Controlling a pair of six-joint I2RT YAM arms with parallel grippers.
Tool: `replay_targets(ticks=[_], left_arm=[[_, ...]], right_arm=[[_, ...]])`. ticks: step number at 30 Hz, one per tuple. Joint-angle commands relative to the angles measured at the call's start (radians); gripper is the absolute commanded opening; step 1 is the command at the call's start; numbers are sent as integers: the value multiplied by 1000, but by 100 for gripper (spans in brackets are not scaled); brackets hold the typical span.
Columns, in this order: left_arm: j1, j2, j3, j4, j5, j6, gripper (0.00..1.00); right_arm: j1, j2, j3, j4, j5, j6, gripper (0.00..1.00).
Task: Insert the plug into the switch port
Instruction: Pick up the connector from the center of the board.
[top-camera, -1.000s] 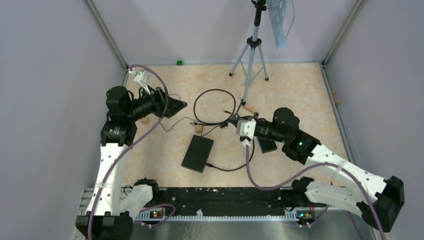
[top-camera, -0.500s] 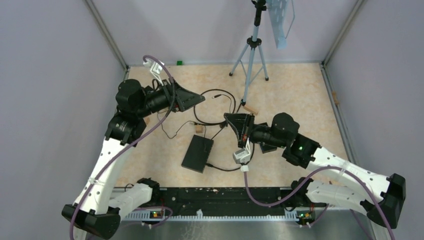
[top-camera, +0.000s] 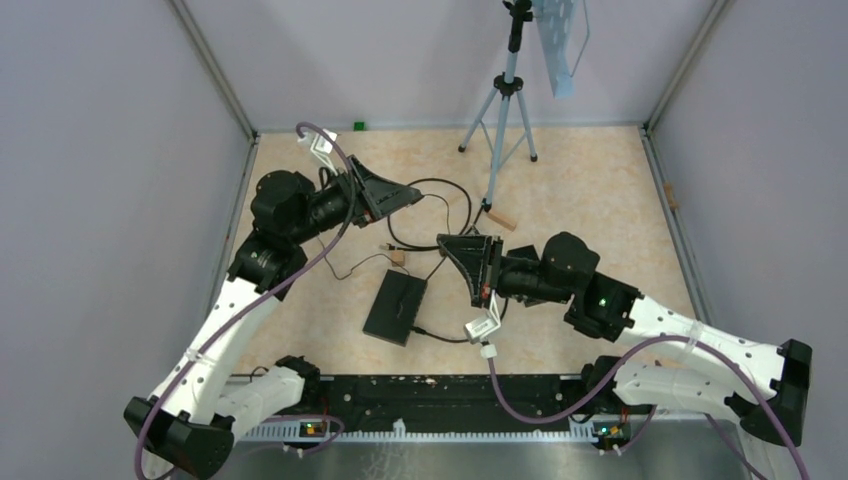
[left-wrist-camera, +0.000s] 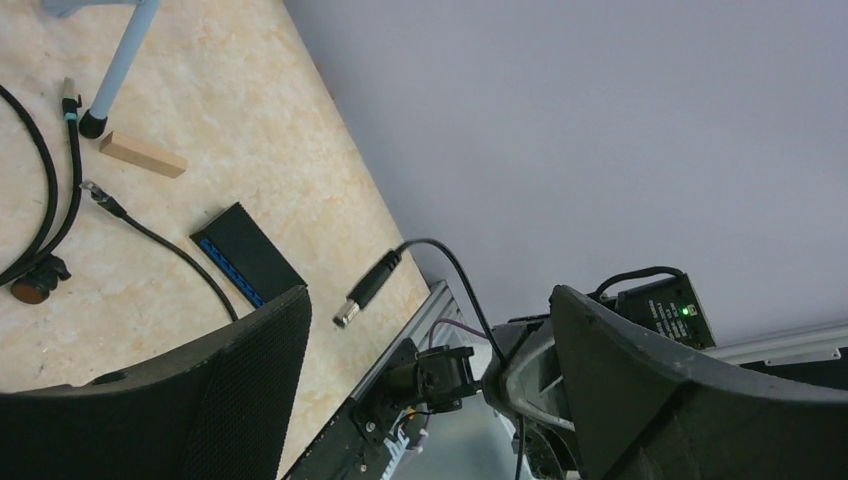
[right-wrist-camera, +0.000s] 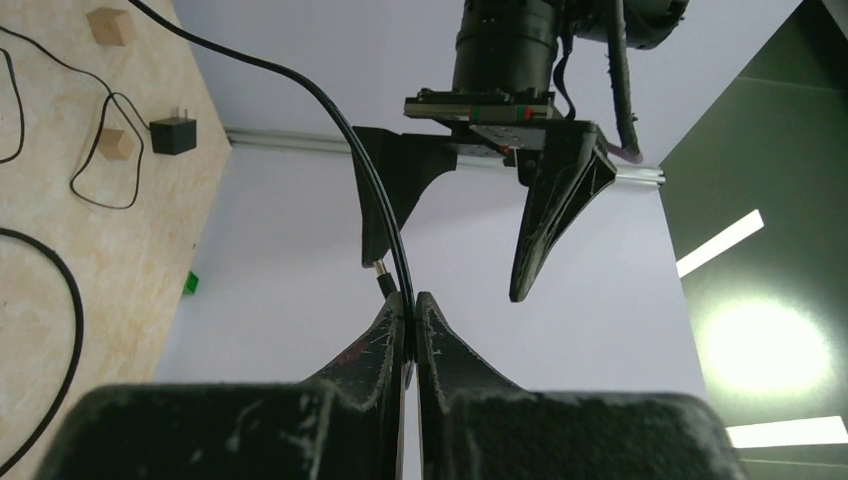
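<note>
The plug (left-wrist-camera: 367, 290) is a black barrel plug with a metal tip on a thin black cable. My right gripper (right-wrist-camera: 412, 297) is shut on the cable some way behind the plug (right-wrist-camera: 381, 276) and holds it in the air over the table's middle (top-camera: 447, 242). My left gripper (left-wrist-camera: 428, 290) is open and empty, and faces the plug from a short way off (top-camera: 412, 193). The switch (left-wrist-camera: 245, 255) is a flat black box with a row of blue ports. It lies on the table by the right arm and is hidden under that arm in the top view.
A second flat black box (top-camera: 395, 307) with a cable lies at the centre front. A loose black cable loop (top-camera: 440, 185), small wooden blocks (top-camera: 398, 257) (top-camera: 500, 220) and a tripod (top-camera: 505, 100) stand behind. A black adapter (right-wrist-camera: 173, 135) lies at the left. Walls close in three sides.
My right wrist has rolled over and lifted the cable and plug leftward off the table. My left arm has swung right toward the centre, its open gripper now facing the plug.
</note>
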Motion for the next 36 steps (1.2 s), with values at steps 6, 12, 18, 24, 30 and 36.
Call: replay_targets(ticks=[6, 12, 18, 24, 30, 36], left_arm=[[-27, 18, -39, 97, -25, -41, 91], [-34, 13, -54, 150, -10, -41, 74], [-36, 0, -72, 190, 11, -32, 55], [-39, -16, -85, 201, 27, -18, 42], [-39, -35, -89, 202, 35, -3, 34], [-40, -43, -87, 212, 36, 2, 22]], right_arm=[[68, -15, 64, 45, 12, -21, 0], [77, -14, 65, 48, 18, -12, 0], [77, -6, 49, 63, 36, 10, 0], [78, 2, 36, 68, 65, 23, 0], [78, 2, 31, 73, 72, 35, 0], [77, -5, 29, 79, 58, 46, 0]])
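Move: The connector hangs on its cable about 3 cm to the right of the left hand and some 2 cm below it, scarcely 1 cm ahead, near the lower of the two open fingers. The right gripper's shut tips, holding that cable, are roughly 8 cm back from the left hand, 6 cm right and 2 cm lower. From the right hand the connector lies about 8 cm ahead and 5 cm left, level with it. Bring the left gripper a little down and right, about 1.5 cm, to get its wide-open fingers around the connector, then close them to about a quarter open while easing up and slightly back. Keep the right fingers shut on the cable, drawing back about 2 cm and rising 1.5 cm, then creeping about 1 cm forward again. ##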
